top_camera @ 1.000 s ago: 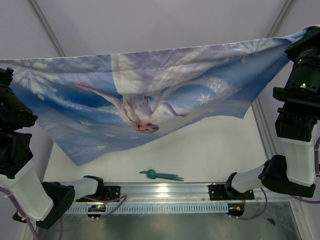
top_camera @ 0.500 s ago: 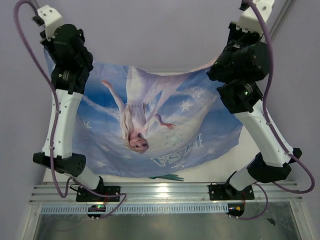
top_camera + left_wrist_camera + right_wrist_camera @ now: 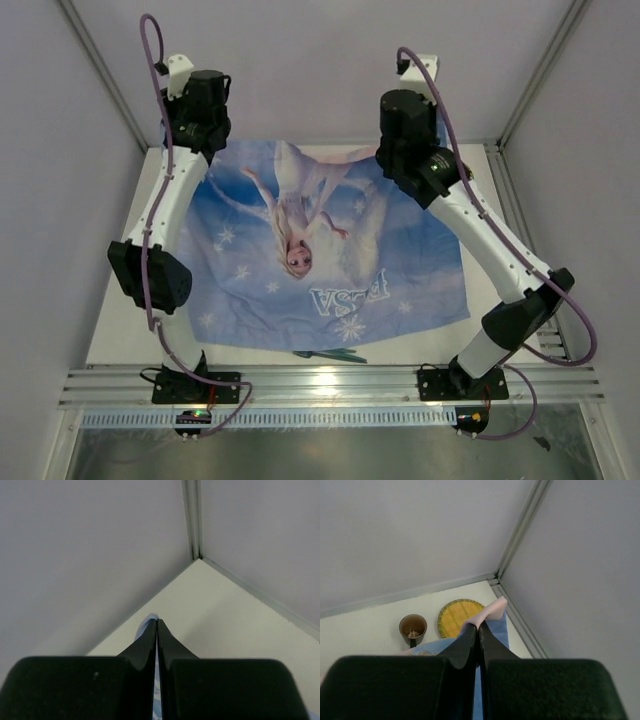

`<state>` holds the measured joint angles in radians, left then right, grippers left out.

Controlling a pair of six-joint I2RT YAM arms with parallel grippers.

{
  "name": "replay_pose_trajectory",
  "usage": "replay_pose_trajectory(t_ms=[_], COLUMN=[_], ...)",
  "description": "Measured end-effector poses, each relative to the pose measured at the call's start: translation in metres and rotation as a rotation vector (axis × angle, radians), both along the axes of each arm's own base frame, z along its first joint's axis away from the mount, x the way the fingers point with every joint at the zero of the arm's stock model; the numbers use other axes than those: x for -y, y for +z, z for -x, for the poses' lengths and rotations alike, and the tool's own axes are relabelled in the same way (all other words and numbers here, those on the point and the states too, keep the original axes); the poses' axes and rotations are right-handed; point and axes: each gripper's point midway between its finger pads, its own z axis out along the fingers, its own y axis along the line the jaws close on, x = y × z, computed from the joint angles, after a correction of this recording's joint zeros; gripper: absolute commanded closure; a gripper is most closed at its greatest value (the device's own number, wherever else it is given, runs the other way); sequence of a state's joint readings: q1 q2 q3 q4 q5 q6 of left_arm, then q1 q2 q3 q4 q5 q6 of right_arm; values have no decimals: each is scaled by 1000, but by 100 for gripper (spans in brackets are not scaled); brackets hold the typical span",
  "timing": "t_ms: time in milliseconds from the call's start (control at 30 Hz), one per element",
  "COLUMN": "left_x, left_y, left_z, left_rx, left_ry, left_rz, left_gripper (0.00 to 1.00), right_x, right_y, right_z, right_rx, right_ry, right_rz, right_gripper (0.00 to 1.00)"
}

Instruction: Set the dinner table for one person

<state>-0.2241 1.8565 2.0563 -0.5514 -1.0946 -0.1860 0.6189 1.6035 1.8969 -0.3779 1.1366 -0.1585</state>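
A blue "ELSA" printed cloth [image 3: 330, 250] hangs spread over the white dinner table [image 3: 120, 335], print facing up. My left gripper [image 3: 157, 622] is shut on the cloth's far left corner [image 3: 149, 618], high over the table near the back left wall. My right gripper [image 3: 479, 626] is shut on the far right corner [image 3: 495, 609], whose pale underside folds up past the fingertips. In the top view both wrists [image 3: 200, 105] [image 3: 405, 125] cover their own jaws.
A round yellow woven plate [image 3: 456, 614] and a brown mug [image 3: 413, 626] stand on the table beyond the right gripper, near the back right corner. A green utensil [image 3: 335, 353] pokes out from under the cloth's near edge. Aluminium rails [image 3: 320, 385] and walls frame the table.
The cloth, held up in the air a second ago, is coming down, its far edge still held up. Both arms have swung away from the camera and reached down toward the far corners.
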Motion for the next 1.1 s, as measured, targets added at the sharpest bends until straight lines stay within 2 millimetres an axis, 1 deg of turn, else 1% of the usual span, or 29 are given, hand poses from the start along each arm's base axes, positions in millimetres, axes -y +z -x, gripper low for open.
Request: replay_pose_trajectory(t_ms=[67,167,233,267,300,333,367,400,433,467,500,533,567,600,700,933,1000,1100], left_x=[6,14,19,22,24,27,29,31,34,35,37,38,39,39,40,40,41,43], left_y=[-20,-51,-69,-78,-84,-92,-99,-106,-112,-117,-122,-127,-130,-131,-134,-131,-126,-112], left_z=[-11,-25,-32,-35,-36,-38,-38,-38,-38,-38,-38,-37,-37,-36,-36,-30,-23,-14], left_rx=[-24,-68,-94,-108,-120,-135,-152,-172,-181,-190,-202,-211,-218,-225,-236,-246,-248,-240], left_ry=[-15,-41,-58,-66,-76,-88,-100,-114,-122,-131,-140,-146,-149,-152,-158,-165,-167,-177], left_rz=[25,60,83,96,105,116,125,132,146,155,161,168,172,172,176,184,183,183], left_gripper=[100,100,100,99,90,77,44,34,26,16,14,12,6,5,3,3,3,4], right_x=[-11,-29,-38,-41,-45,-48,-51,-54,-56,-58,-60,-62,-63,-64,-65,-68,-69,-69], right_y=[-26,-70,-99,-109,-121,-131,-139,-146,-152,-156,-160,-162,-163,-164,-166,-177,-182,-186], right_z=[-12,-29,-38,-40,-43,-45,-48,-49,-51,-52,-52,-52,-53,-52,-52,-55,-54,-54], right_rx=[-43,-115,-165,-182,-204,-224,-238,-250,-260,-269,-274,-278,-279,-281,-283,-294,-301,-311], right_ry=[25,58,71,75,81,87,92,97,104,110,115,119,124,127,130,124,124,123], right_rz=[4,9,12,11,12,11,7,4,-2,-8,-18,-23,-30,-37,-49,-67,-68,-66], right_gripper=[97,97,97,97,97,97,97,95,87,75,43,31,23,14,9,8,8,8])
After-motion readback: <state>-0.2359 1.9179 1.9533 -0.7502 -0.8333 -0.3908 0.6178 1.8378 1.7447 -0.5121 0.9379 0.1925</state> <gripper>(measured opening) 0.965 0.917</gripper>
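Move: The tablecloth hangs by its two far corners, already shut in the grippers. The left corner goes to a spot about 11 cm ahead, 3 cm right and 38 cm below the left hand; the table's far-left corner lies some 20 cm ahead and 21 cm left. The right corner goes to bare table roughly 7 cm ahead, 1 cm right and 45 cm below the right hand; the mug stands about 15 cm ahead and 3 cm left, the yellow plate 16 cm ahead and 13 cm right. The tablecloth's two far corners are swept down towards the table: the left hand sinks about 13 cm, easing right and slightly forward, the right one some 16 cm, also moving left and forward. Still well above the table, both grippers open wide and let go, the left first. The left then lifts a couple of centimetres and draws back, while the right creeps lower, fingertips tipped down. ##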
